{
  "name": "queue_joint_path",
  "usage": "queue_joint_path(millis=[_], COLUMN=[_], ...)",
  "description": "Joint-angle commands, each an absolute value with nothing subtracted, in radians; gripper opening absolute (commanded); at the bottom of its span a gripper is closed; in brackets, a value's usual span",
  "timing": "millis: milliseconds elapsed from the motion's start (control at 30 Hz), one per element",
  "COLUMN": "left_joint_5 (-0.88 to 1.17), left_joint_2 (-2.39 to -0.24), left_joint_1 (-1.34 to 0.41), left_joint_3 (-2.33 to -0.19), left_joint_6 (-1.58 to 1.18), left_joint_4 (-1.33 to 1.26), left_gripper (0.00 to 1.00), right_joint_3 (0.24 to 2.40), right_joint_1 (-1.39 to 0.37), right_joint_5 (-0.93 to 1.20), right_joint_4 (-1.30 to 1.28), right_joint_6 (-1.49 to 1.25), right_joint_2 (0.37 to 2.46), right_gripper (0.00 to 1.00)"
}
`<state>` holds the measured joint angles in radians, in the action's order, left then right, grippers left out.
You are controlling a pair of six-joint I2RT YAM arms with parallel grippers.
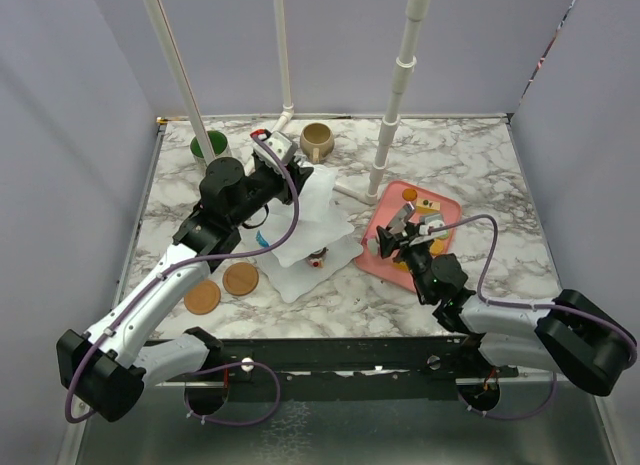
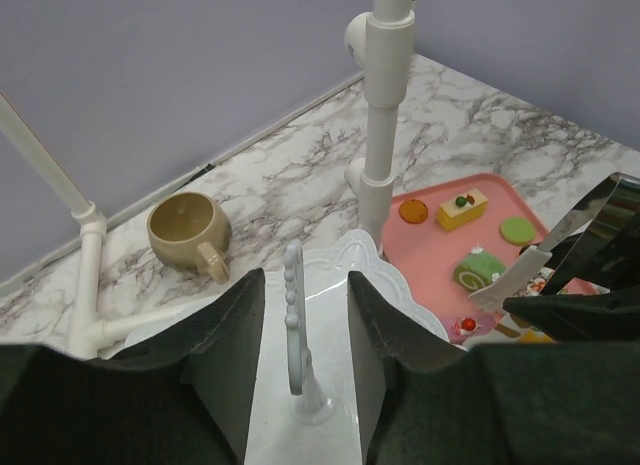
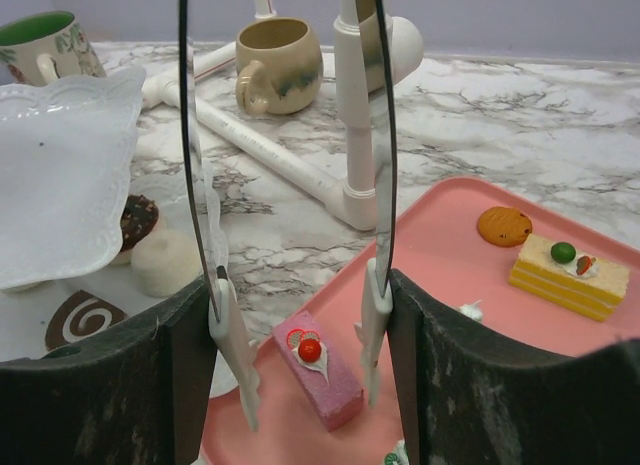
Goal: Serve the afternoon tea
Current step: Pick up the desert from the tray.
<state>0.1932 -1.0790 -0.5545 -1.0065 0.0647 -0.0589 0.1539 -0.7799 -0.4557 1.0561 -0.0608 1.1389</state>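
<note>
The white three-tier stand [image 1: 318, 220] stands mid-table. My left gripper [image 1: 277, 153] hangs over its top, open; in the left wrist view [image 2: 300, 285] the fingers straddle the stand's upright handle [image 2: 293, 315] without touching it. My right gripper [image 1: 398, 233] is closing on metal tongs [image 3: 380, 135], whose open tips straddle a pink cake slice [image 3: 322, 370] on the pink tray [image 1: 440, 207]. A yellow cake slice [image 3: 568, 273] and a cookie [image 3: 504, 226] also lie on the tray. The green-lined mug [image 1: 210, 145] and the tan mug [image 1: 317, 138] stand at the back.
White PVC poles [image 1: 395, 95] with a floor pipe [image 3: 270, 150] rise behind the stand. Two brown discs [image 1: 222, 288] lie on the table at front left. A chocolate donut [image 3: 135, 220] and a white round pastry [image 3: 165, 260] sit on a lower plate.
</note>
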Motion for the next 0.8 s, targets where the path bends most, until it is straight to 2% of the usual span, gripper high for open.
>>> queue_joint_path(millis=[0,233,333,567,767], left_joint_5=[0.188,0.178,0.173,0.184,0.192], left_joint_2=[-1.052,-1.040,-1.035,-1.033,-1.029], left_joint_1=[-0.560,-0.558,-0.558,-0.558,-0.558], left_joint_3=[-1.002,-1.003,-1.007,-1.012,-1.012], left_joint_6=[0.075,0.091,0.097,0.099,0.110], left_joint_4=[-0.034,-0.022,-0.018,-0.007,-0.002], left_gripper=[0.43,0.51,0.55,0.58,0.57], right_joint_3=[0.195,0.227,0.229,0.236,0.263], right_joint_1=[-0.759,-0.717,-0.716,-0.716,-0.716], right_joint_5=[-0.425,-0.399,-0.379,-0.328,-0.278], right_joint_4=[1.146,1.182,1.167,1.069,0.921], right_joint_6=[-0.049,-0.051,-0.062,-0.050,-0.034], right_joint_2=[1.203,1.308,1.316,1.233,1.065], right_gripper=[0.62,0.57,0.48,0.19,0.14])
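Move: Through the held tongs, the right hand goes for the pink cake dessert, about 4 cm ahead, 2 cm left and 7 cm below it. The green roll lies some 6 cm right of the cake and 4 cm farther out; the yellow cake is about 11 cm right and 8 cm beyond it. From the left hand the pink cake is roughly 16 cm right, 2 cm back and 25 cm down; the stand handle sits between that hand's fingers, about 2 cm ahead and 2 cm right. Push the right gripper forward about 2 cm while sinking some 1.5 cm, so the tong tips straddle the pink cake, then close the fingers partway to pinch it between the white tips. Keep that squeeze and draw up about 2.5 cm, easing back 1 cm and slightly left. Keep the left hand nearly still at the stand handle and open its fingers wider. ##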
